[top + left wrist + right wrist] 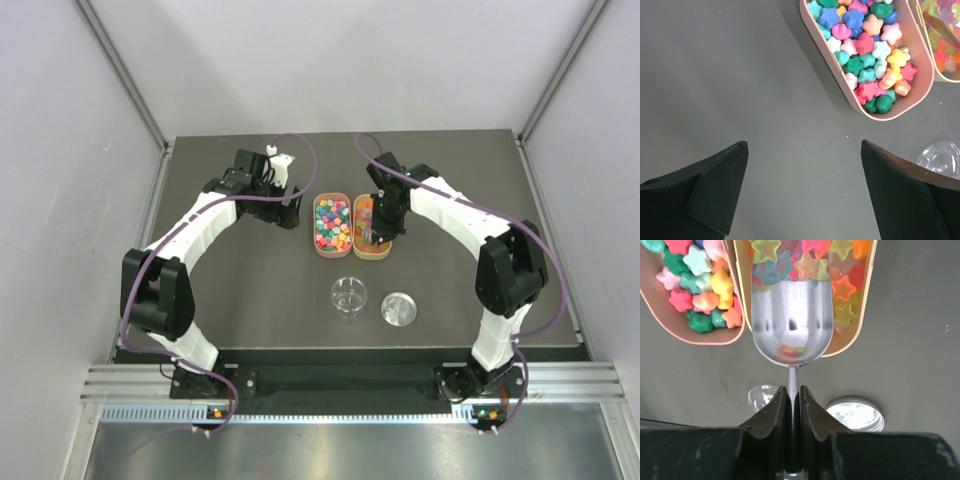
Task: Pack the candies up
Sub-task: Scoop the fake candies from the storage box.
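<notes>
The candies are small bright star shapes in two oval trays. Opaque candies (330, 224) (865, 50) fill the pink tray (921, 85); translucent candies (842, 290) lie in the orange tray (386, 250) (866, 295). My right gripper (793, 391) (380, 228) is shut on the thin handle of a metal scoop (792, 325). The scoop's bowl reaches over the near end of the orange tray and holds some translucent candies in its front part. My left gripper (804, 146) (285, 212) hangs open over bare table, left of the pink tray.
A clear round jar (349, 296) (762, 396) (942, 157) stands open in front of the trays. Its lid (400, 309) (855, 414) lies flat to its right. The dark table (250, 290) ends at grey walls on three sides.
</notes>
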### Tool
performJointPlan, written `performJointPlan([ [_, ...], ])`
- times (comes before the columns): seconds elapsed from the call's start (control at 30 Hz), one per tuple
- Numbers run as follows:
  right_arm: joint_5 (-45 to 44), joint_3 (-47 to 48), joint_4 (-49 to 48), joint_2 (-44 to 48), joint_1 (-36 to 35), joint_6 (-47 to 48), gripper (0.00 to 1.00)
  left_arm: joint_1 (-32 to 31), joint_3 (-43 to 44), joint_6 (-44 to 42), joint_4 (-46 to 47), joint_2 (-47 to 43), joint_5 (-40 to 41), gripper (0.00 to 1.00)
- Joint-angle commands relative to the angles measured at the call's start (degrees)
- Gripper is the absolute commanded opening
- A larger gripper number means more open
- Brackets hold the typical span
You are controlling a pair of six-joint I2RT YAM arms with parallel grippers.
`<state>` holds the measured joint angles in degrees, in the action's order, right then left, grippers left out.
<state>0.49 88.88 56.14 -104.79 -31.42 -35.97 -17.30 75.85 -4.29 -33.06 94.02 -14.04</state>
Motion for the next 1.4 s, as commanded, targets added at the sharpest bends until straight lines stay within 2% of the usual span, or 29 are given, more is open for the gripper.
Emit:
performJointPlan([
  [0.0, -2.3, -1.5, -1.7, -2.3, 2.0, -0.2, 0.0, -0.2, 1.1, 0.5, 1.9, -0.7, -0.2, 0.98],
  [0.67, -4.6, -6.0, -8.8, -5.9, 2.2, 1.3, 0.0, -0.2, -0.7, 1.0, 2.2, -0.9, -1.2, 0.98],
  [0.9, -5.7, -6.6, -12.3, -6.5, 2.2, 4.6, 0.0, -0.2, -0.8, 1.1, 2.5, -0.3, -1.7, 0.98],
  [1.37, -7.1, -13.9, -18.4, -3.6, 1.5, 7.1, 0.0, -0.5, -0.1, 1.0, 2.3, 0.7, -2.0, 0.98],
])
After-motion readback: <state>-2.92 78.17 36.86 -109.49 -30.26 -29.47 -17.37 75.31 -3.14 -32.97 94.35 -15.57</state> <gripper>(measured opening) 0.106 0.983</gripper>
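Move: I already hold the scoop in my right hand, its bowl over the near half of the box of translucent candies. Those candies centre about 5 cm ahead of my right hand, 1 cm left and 10 cm below. The opaque-candy box is level with them, 10 cm farther left. Behind my right hand stand the glass jar, about 12 cm back and 6 cm left, and the round lid, 14 cm back and 5 cm right. From my left hand the translucent candies lie some 18 cm right, 2 cm back and 12 cm below. With my right fingers still shut on the scoop's handle, I first ease forward, then sink the hand towards the translucent candies, creeping farther forward as I go: about 7 cm down and 3 cm forward in all. Late on, my fingertips tip forward a few degrees, and the bowl works in among the candies and lies up closer under my wrist. ##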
